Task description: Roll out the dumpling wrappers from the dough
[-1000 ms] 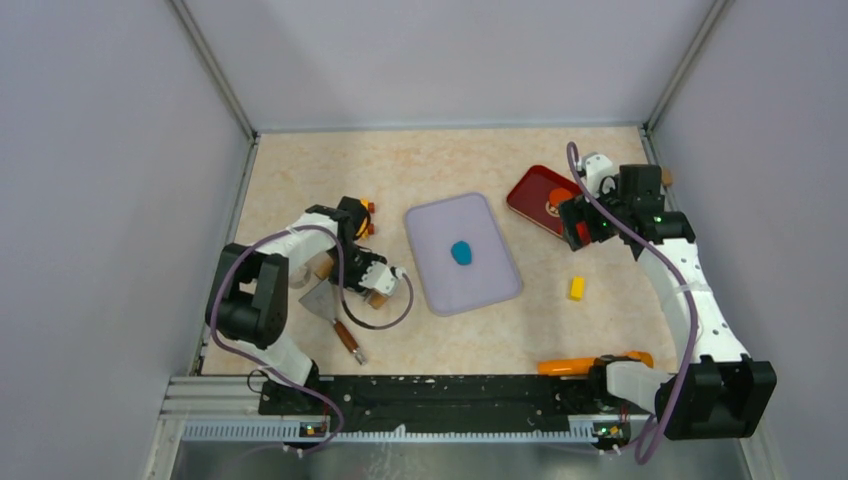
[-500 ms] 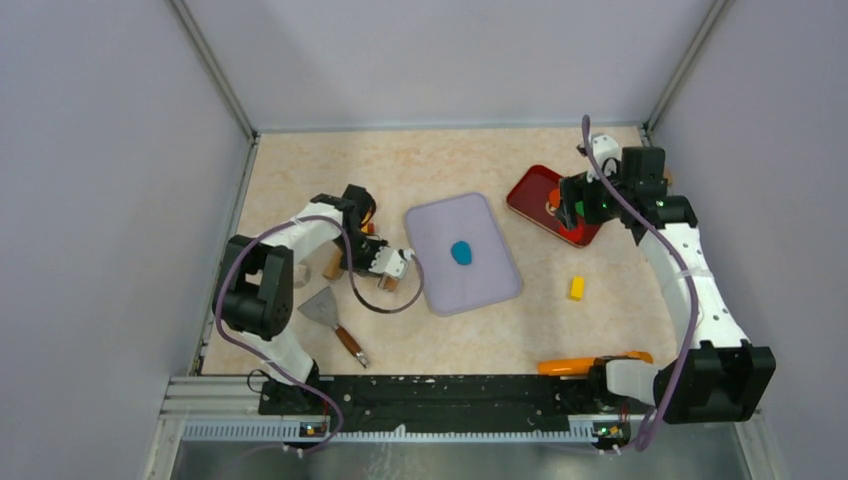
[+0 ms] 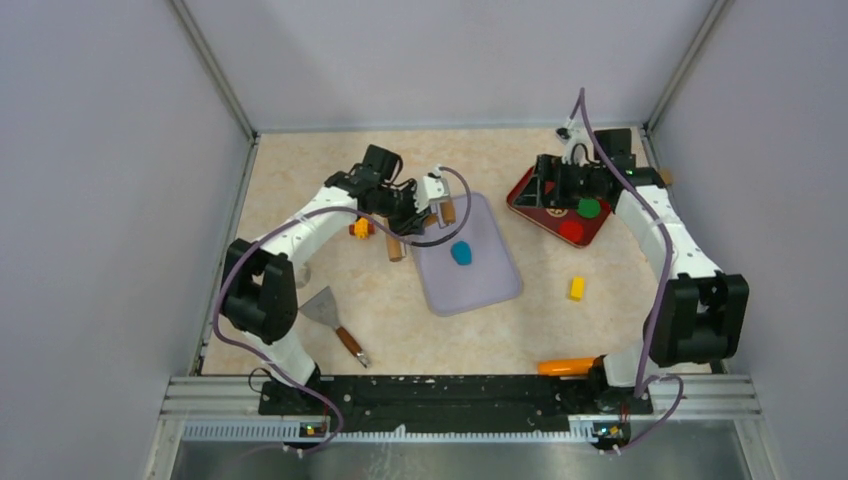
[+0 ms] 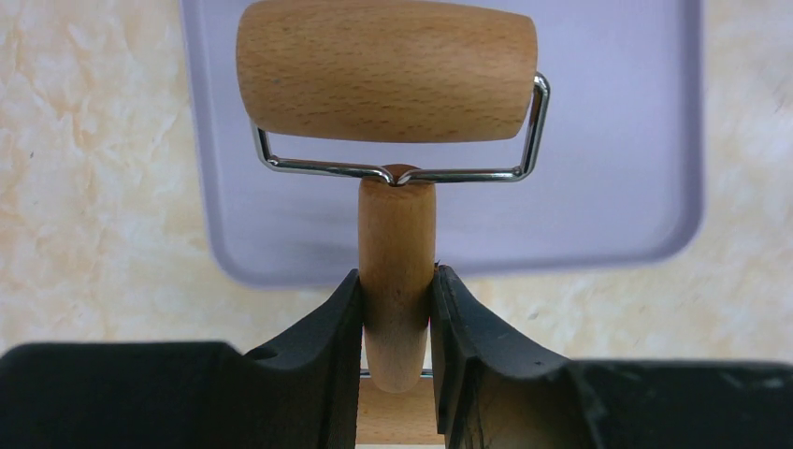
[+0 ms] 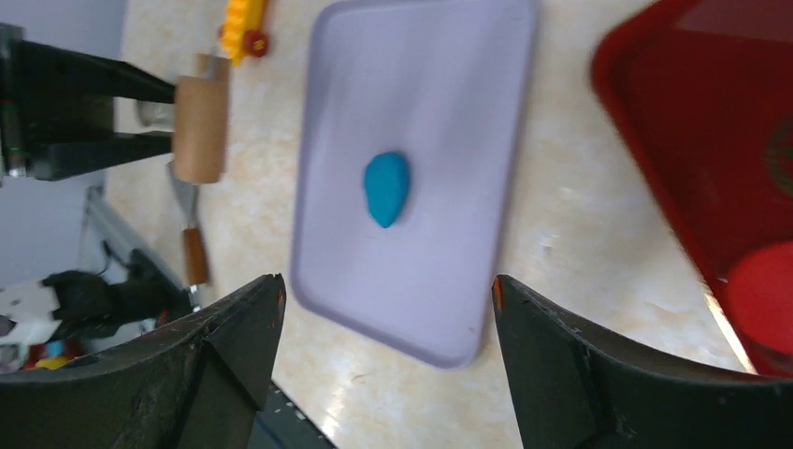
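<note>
A small teal-blue lump of dough [image 3: 461,253] [image 5: 386,188] lies near the middle of the lavender mat [image 3: 480,290] [image 5: 439,84] [image 4: 608,112]. My left gripper [image 3: 424,216] [image 4: 396,281] is shut on the handle of the wooden roller [image 3: 446,210] [image 4: 386,70]. The roller's barrel hangs over the mat's far-left corner, apart from the dough. My right gripper [image 3: 546,190] [image 5: 388,290] is open with nothing between its fingers, above the left part of the red tray [image 3: 530,212] [image 5: 673,122]. No dumpling wrappers are in view.
A green disc [image 3: 589,208] and a red disc [image 3: 572,230] lie in the red tray. A yellow block [image 3: 577,288] sits right of the mat. A scraper [image 3: 325,308] lies at the near left, an orange tool [image 3: 565,366] at the near edge, a yellow-orange toy [image 3: 360,228] left of the mat.
My left arm has carried the roller from the table left of the mat up to the mat's far-left corner. My right arm has swung toward the far side, over the red tray.
</note>
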Action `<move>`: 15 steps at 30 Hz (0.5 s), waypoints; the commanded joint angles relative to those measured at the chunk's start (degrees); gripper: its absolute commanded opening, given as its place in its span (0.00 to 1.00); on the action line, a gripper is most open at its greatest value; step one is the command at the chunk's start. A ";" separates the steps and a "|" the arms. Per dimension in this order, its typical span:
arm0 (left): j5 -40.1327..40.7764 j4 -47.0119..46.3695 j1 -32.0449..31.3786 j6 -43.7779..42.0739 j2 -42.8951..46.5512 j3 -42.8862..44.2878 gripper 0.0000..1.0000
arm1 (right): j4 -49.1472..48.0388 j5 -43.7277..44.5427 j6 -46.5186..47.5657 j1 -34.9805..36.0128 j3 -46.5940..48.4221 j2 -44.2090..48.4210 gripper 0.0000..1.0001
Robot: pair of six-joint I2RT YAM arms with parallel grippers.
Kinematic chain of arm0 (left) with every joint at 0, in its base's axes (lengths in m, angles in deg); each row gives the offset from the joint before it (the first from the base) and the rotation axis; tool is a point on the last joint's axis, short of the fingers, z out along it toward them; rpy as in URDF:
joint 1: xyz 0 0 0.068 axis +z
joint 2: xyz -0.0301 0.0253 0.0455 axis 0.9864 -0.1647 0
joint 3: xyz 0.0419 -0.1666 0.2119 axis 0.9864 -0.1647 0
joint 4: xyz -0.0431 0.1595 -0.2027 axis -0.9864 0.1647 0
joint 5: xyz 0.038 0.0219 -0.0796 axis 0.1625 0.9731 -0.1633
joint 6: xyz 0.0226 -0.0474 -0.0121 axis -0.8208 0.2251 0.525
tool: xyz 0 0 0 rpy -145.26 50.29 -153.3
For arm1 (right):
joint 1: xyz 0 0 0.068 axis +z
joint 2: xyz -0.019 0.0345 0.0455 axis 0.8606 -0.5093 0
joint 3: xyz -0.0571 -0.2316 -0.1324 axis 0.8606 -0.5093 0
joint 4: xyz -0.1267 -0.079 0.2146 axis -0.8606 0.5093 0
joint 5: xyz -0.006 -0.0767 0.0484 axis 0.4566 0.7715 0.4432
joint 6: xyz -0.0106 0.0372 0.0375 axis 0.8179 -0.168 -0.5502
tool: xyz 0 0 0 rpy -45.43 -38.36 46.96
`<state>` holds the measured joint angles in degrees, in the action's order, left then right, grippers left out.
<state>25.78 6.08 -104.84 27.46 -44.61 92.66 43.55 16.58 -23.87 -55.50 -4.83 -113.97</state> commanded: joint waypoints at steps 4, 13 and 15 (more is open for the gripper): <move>-3.80 -14.10 -7.57 23.58 1.48 2.86 0.00 | 4.24 -14.77 -1.16 6.52 11.07 -9.83 0.85; -0.84 -20.31 -9.84 32.08 0.41 2.62 0.00 | -0.53 -17.54 -8.28 9.13 11.58 -15.07 0.80; -0.56 -19.95 -10.81 30.27 0.43 2.86 0.00 | -1.14 -17.13 -8.69 9.98 11.10 -15.70 0.77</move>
<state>24.94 -7.97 -114.72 55.57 -44.63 92.81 44.40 0.98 -30.85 -47.92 4.44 -128.46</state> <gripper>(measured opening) 0.323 0.796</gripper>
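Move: The left hand already grips the rolling pin by its handle, with one barrel about 5 cm to its right and 4 cm above; the blue dough lies some 8 cm right, level fore and aft, and 13 cm below. From the open right hand, that barrel is about 18 cm left, 3 cm back and slightly lower, the dough 12 cm left and 2 cm back, and the red tray's middle 9 cm right and 8 cm ahead, both some 20 cm down. Towards each other over the lavender tray go both hands, quick at first and easing off: the left carries the rolling pin about 9 cm right, rising a little and drawing slightly back, its wrist tilting to point more level. The right travels roughly 9 cm left, swings its fingers some 25 degrees to point more leftward, and keeps them wide open as they come close to the pin's near barrel. ##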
